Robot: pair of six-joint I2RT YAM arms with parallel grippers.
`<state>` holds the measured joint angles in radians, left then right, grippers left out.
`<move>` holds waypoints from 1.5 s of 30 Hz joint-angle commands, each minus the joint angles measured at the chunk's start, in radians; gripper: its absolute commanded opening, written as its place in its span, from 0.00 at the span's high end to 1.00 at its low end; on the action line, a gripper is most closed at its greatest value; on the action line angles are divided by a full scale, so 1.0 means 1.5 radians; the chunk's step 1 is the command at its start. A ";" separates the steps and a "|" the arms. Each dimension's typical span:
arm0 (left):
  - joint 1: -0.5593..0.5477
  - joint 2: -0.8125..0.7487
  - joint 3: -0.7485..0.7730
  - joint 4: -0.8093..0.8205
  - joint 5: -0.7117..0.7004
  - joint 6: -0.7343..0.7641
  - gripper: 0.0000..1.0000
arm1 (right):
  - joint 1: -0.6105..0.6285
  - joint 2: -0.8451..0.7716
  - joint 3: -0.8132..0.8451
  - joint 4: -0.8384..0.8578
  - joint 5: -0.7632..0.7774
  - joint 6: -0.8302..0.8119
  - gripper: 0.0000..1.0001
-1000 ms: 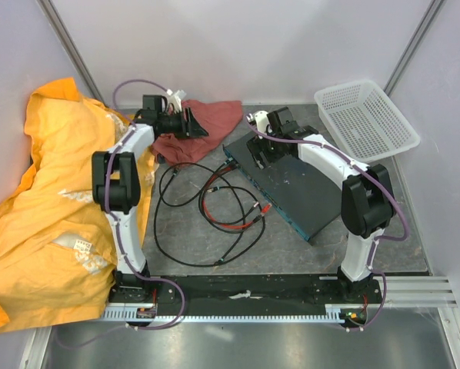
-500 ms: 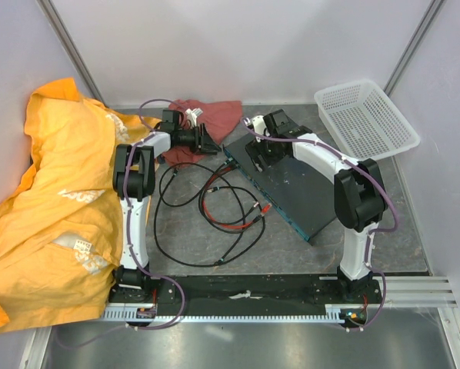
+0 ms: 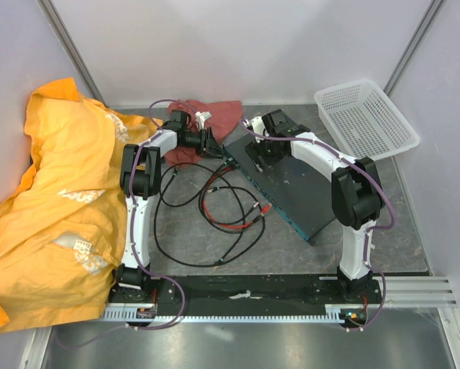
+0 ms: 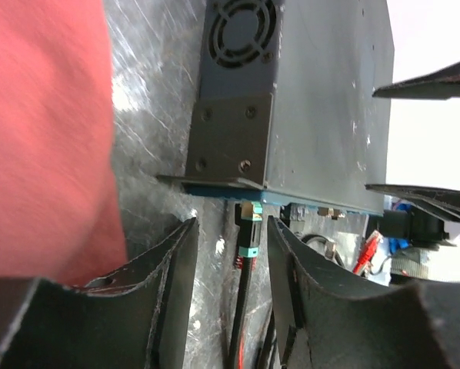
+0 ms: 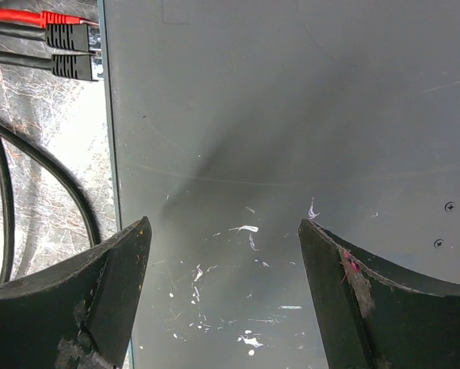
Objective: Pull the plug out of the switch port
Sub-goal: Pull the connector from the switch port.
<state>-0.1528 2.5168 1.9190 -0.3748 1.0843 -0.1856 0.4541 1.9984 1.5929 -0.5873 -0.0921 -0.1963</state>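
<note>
The switch (image 3: 291, 184) is a flat dark slab with a teal front edge, lying at an angle in mid-table. In the left wrist view its fan end (image 4: 241, 31) faces me. A black plug with teal bands (image 4: 249, 231) sits in a port near that corner. My left gripper (image 4: 232, 221) is open, its fingers (image 4: 172, 284) standing either side of the plug without touching it. My right gripper (image 5: 224, 224) is open just above the switch's top (image 5: 291, 115), holding nothing. Seen from above, the left gripper (image 3: 207, 142) is at the switch's far left corner and the right gripper (image 3: 265, 150) is over its far end.
A red cloth (image 3: 211, 115) lies just behind the left gripper and a large yellow cloth (image 3: 53, 207) fills the left side. Black and red cables (image 3: 207, 207) loop in front of the switch. More plugs (image 5: 68, 37) sit along its edge. A white mesh basket (image 3: 366, 119) stands at the back right.
My left gripper has swung right from the red cloth to the switch's corner, and its jaws have narrowed a little around the plug. The right arm has barely shifted.
</note>
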 commanded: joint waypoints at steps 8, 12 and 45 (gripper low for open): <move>-0.011 0.006 -0.019 -0.037 0.019 -0.001 0.51 | 0.002 0.028 0.056 -0.007 0.007 -0.006 0.13; -0.020 0.004 -0.021 -0.039 0.008 -0.001 0.51 | 0.002 0.031 0.061 -0.009 0.007 -0.005 0.13; -0.028 0.046 -0.044 0.162 0.074 -0.265 0.98 | 0.002 0.042 0.071 -0.016 0.001 -0.001 0.12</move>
<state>-0.1856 2.5641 1.8591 -0.2066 1.1870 -0.5156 0.4541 2.0480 1.6707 -0.6083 -0.0895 -0.1989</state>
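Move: The plug with the teal clip, seated in the switch port, is very near the left hand: about 3 cm to its right, 2 cm back and 1 cm lower. The red cable's plug sits roughly 4 cm back and 5 cm right of that hand, and the red towel is about 8 cm ahead and 3 cm left. From the right hand, over the switch, the teal-clipped plug is some 10 cm left, 2 cm ahead and 5 cm down. Back about 3 cm and then rightward 2 to 3 cm, the left hand brings its half-open fingers to the teal-clipped plug, easing 1 cm forward again as it rolls about 15 degrees around its finger line, top going forward. Late on, the fingers close and pinch the plug from both sides. The open right hand shifts just over 1 cm forward above the switch. ##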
